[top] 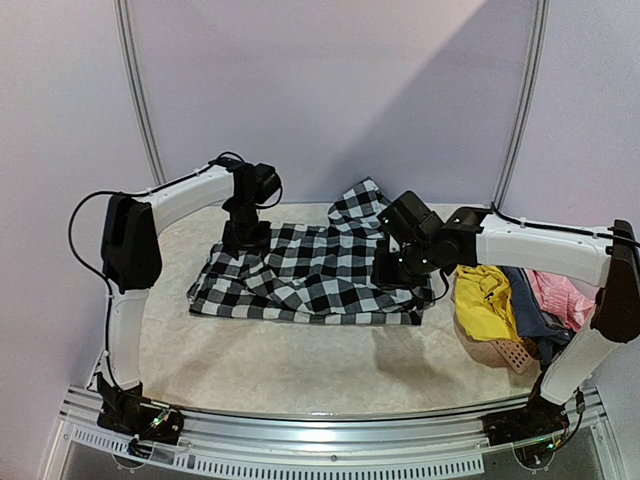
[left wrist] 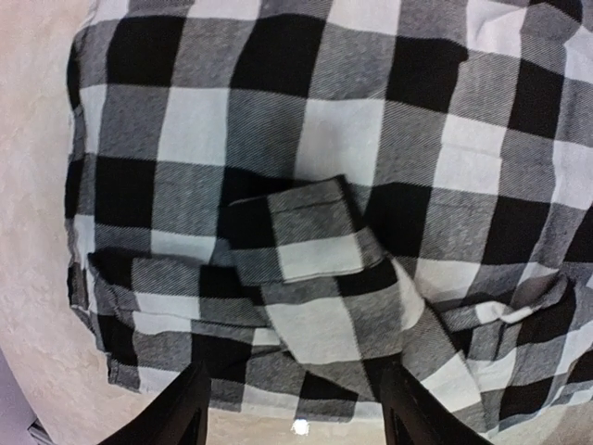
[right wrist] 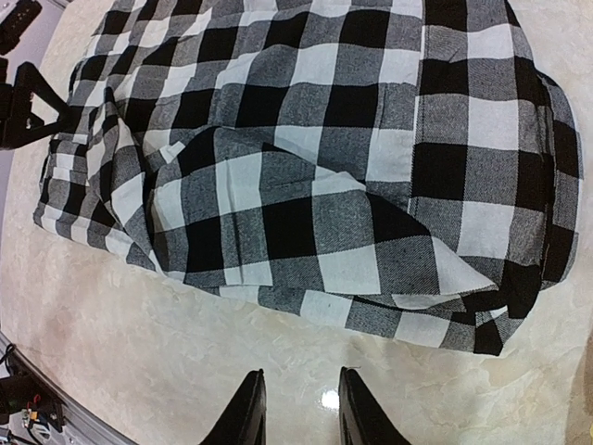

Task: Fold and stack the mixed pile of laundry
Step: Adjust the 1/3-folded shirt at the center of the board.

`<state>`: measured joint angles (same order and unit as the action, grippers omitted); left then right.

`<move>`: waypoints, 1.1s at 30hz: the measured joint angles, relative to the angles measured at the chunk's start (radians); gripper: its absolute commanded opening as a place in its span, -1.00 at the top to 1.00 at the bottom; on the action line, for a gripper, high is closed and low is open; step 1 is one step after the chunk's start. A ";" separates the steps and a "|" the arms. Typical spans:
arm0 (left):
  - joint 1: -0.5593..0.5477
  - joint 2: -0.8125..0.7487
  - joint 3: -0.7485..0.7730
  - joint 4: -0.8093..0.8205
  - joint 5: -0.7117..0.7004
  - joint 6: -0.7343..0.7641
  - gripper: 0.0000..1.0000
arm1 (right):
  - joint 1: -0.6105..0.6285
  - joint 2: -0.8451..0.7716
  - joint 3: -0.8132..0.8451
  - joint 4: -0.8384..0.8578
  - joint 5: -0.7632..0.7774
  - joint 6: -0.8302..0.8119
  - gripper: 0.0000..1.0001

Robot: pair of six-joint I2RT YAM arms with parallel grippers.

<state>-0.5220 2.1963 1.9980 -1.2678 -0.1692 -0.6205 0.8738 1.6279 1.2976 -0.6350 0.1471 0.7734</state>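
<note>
The black-and-white checked shirt [top: 310, 278] lies spread flat in the middle of the table. It fills the left wrist view [left wrist: 315, 185] and the right wrist view [right wrist: 315, 158]. My left gripper [top: 244, 238] hovers over the shirt's far left part. It is open [left wrist: 301, 415], with its fingers straddling a folded hem. My right gripper [top: 402, 264] is over the shirt's right side. It is open and empty [right wrist: 298, 408]. A yellow garment [top: 486, 296], a blue-grey one [top: 530, 312] and a pink one [top: 560, 294] are heaped at the right.
A salmon perforated basket [top: 512, 353] sits under the heap at the right. The marbled tabletop [top: 300, 365] runs in front of the shirt to a metal rail [top: 330, 432] at the near edge. The left arm's gripper shows in the right wrist view [right wrist: 20, 93].
</note>
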 measured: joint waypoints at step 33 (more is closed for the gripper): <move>-0.042 -0.152 -0.149 0.437 0.134 0.139 1.00 | 0.000 0.000 -0.002 -0.103 0.002 -0.053 0.47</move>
<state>-0.5644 2.0445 1.8492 -0.8307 -0.0349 -0.4812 0.8738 1.6283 1.2961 -0.7380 0.1486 0.7204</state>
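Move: Below the open left hand lies the shirt's loose sleeve, some 7 cm down, about 2 cm ahead and 5 cm to its right. The middle of the shirt's folded near edge is roughly 12 cm back and 15 cm to the right of this hand, at a similar depth; the shirt's left edge runs about 11 cm to its left, 4 cm ahead. For the right hand, the sleeve is about 14 cm ahead, 27 cm left and 13 cm below. Sinking about 7 cm onto the loose sleeve while sliding right and slightly forward, the left hand shuts its open fingers and pinches the cloth just short of the sleeve's end. It then pulls the sleeve up quickly, some 12 cm, going on a little to the right, fingertips swinging forward and right by about 25 degrees. The right hand, empty, eases a couple of centimetres back, right and down. ##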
